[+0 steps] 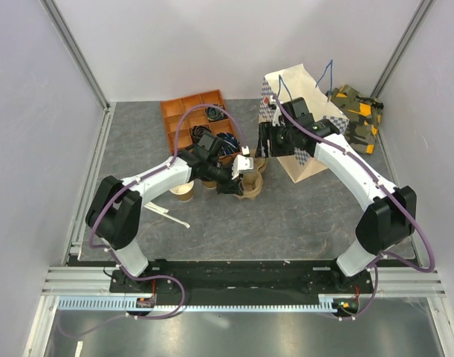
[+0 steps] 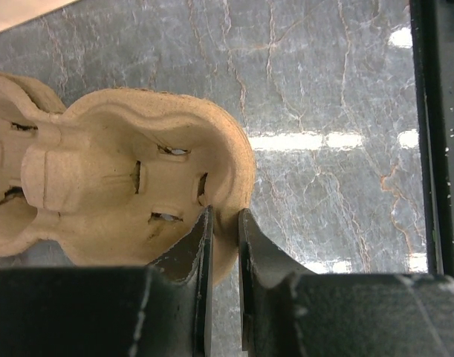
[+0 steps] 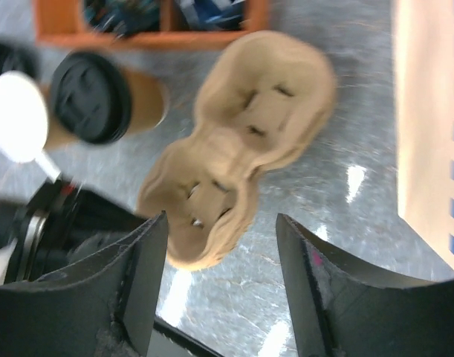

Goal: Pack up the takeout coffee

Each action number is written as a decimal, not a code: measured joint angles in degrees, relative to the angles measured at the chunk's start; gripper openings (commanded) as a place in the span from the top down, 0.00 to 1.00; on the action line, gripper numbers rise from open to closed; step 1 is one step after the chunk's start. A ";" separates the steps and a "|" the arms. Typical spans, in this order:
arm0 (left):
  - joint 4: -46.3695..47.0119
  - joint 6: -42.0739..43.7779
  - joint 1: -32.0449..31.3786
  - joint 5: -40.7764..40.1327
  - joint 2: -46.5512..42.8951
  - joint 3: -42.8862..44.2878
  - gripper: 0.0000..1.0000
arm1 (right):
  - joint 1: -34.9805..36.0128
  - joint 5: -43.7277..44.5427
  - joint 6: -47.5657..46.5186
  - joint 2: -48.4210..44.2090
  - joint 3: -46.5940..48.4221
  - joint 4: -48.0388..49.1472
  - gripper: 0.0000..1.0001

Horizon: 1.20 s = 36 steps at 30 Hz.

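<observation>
The takeout coffee [image 3: 89, 97], a brown paper cup with a black lid, stands on the table left of a tan pulp cup carrier [image 3: 241, 149]. The carrier's near pocket [image 2: 122, 186] is empty. My left gripper [image 2: 225, 216] is shut on the carrier's rim, and the top view shows it [image 1: 238, 182] at the carrier's left side. My right gripper [image 3: 221, 216] hangs open above the carrier's far end with nothing between its fingers; from above it [image 1: 265, 141] is between the carrier and the paper bag [image 1: 301, 111].
A lidless cup with a pale inside [image 3: 17, 115] stands left of the coffee. An orange compartment bin [image 1: 197, 119] sits behind the cups. The open paper bag stands at the back right, with a camouflage-patterned item [image 1: 357, 115] beside it. Walls close in the table.
</observation>
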 measured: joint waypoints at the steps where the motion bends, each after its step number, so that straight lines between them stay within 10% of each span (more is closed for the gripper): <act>1: 0.33 -0.04 -0.07 -0.33 -0.22 -0.39 0.98 | 0.04 1.75 1.51 0.00 0.00 0.00 0.34; 36: 3.76 -0.96 -0.61 -2.21 -1.01 -1.62 0.98 | 3.48 8.87 15.65 9.49 -4.11 1.18 0.62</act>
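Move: Just under the right hand hangs its goal, the cup carrier: its middle about 10 cm below, 1 cm ahead and 2 cm left. The lidded cup stands roughly 13 cm left and 2 cm ahead of that hand, the orange tray 18 cm left and 12 cm ahead, the paper bag some 12 cm right and 8 cm ahead. From the left hand, already on the carrier's near lobe, the carrier's middle lies about 7 cm ahead and 4 cm right, a touch lower. Swinging barely forward while turning clockwise some 15 degrees, the right hand then sinks about 9 cm onto the carrier's right wall by the waist, easing back slightly and tipping its fingers further down. Its fingers narrow partway until they straddle that wall, not yet shut. The left hand holds nearly still and keeps its pinch on the near lobe's wall. ##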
